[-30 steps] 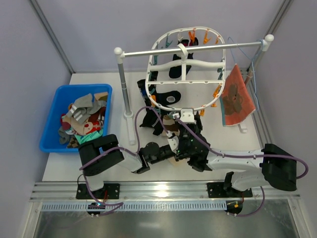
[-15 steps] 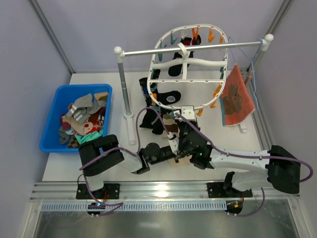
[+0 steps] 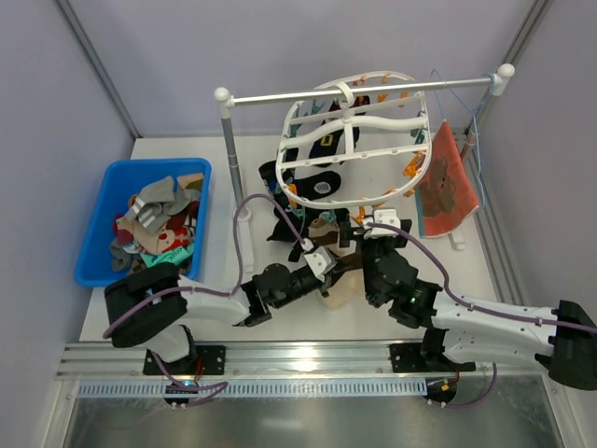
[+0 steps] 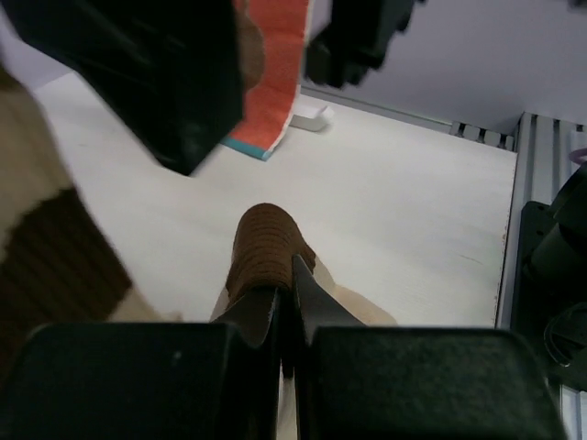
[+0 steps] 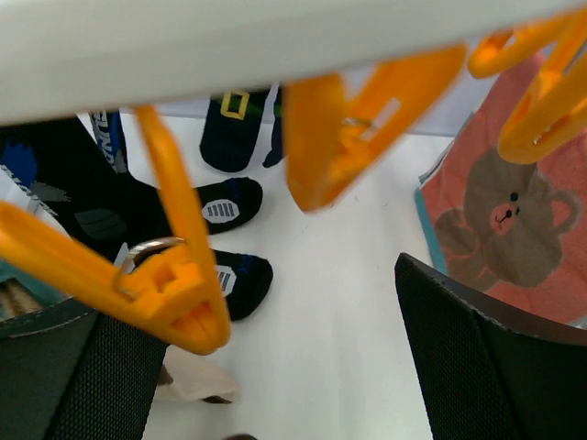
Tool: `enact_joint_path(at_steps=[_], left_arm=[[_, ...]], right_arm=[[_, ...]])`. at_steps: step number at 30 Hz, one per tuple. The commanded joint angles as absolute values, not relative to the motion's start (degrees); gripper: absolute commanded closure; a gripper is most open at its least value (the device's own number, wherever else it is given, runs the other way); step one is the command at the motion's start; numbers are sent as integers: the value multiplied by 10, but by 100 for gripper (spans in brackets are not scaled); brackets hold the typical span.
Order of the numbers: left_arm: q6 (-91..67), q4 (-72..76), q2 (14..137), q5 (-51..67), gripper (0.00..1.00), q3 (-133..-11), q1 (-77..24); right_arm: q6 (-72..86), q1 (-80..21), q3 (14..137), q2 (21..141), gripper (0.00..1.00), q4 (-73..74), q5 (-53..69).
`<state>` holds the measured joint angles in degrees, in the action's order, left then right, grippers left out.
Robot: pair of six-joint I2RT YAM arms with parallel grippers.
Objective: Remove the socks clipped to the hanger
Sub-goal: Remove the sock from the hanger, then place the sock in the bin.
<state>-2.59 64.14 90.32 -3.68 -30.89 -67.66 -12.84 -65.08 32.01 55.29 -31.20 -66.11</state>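
Observation:
The white oval hanger point(image 3: 356, 117) hangs tilted from the rail, with orange clips point(image 5: 176, 291) along its rim. Black socks point(image 3: 320, 187) are still clipped under it and show in the right wrist view as black socks point(image 5: 240, 275) with grey patches. My left gripper point(image 3: 328, 266) is shut on a beige and brown sock point(image 4: 266, 246) just below the hanger's near rim; that sock point(image 3: 341, 283) hangs free of any clip. My right gripper point(image 3: 367, 222) is open at the near rim. An orange clip sits against its left finger point(image 5: 55, 380), and nothing lies between the fingers.
A blue bin point(image 3: 98, 210) at the left holds several loose socks. The white-and-grey rail stand point(image 3: 231, 154) carries the hanger. A thin blue wire hanger point(image 3: 459, 101) at the right holds an orange-red printed cloth point(image 3: 446, 182). More dark socks point(image 3: 284, 229) hang low at the hanger's left.
My right gripper closed and then opened wide, moving right. The hanger swung and tilted back up. My left gripper, still shut on the beige sock, raised it a little.

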Motion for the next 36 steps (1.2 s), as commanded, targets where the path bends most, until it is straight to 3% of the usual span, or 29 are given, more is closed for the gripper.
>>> enact_joint_path(at_steps=[1,13,21,28,36], left_arm=[[-37,478,825,-97,100,-330,-679],[-131,218,600,-256,100,-285,-679],[-142,77,383,-479,100,-257,-668],[-148,23,300,-456,100,-292,-519],[-217,36,443,-286,100,-376,-269]], right_arm=[[-36,-616,277,513,4,-264,-591],[72,-401,123,466,2,-341,-349],[142,-249,60,495,2,-446,-230],[191,-176,32,515,2,-504,-145],[207,-155,23,527,2,-526,-121]])
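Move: The brown-and-tan sock is already off the hanger and in my left fingers; the blue bin it goes to lies about 54 cm to the left of this hand, 17 cm farther out and 13 cm below. The foot of the stand's left post is 26 cm left and 19 cm ahead. From my empty, open right hand, the nearest orange clip is some 3 cm left and 2 cm ahead, about level, and the other brown-tan sock 11 cm left, 6 cm ahead, well below. I swing my left hand leftward about 33 cm, away from the hanger and past the robot's side of the post towards the blue bin. It also goes forward late on and rises a little, keeps its grip on the sock, and turns some 65 degrees counter-clockwise to point forward. My right hand drops about 14 cm and moves off right and slightly forward from the orange clips, fingers still wide open, its left side rolling up. ##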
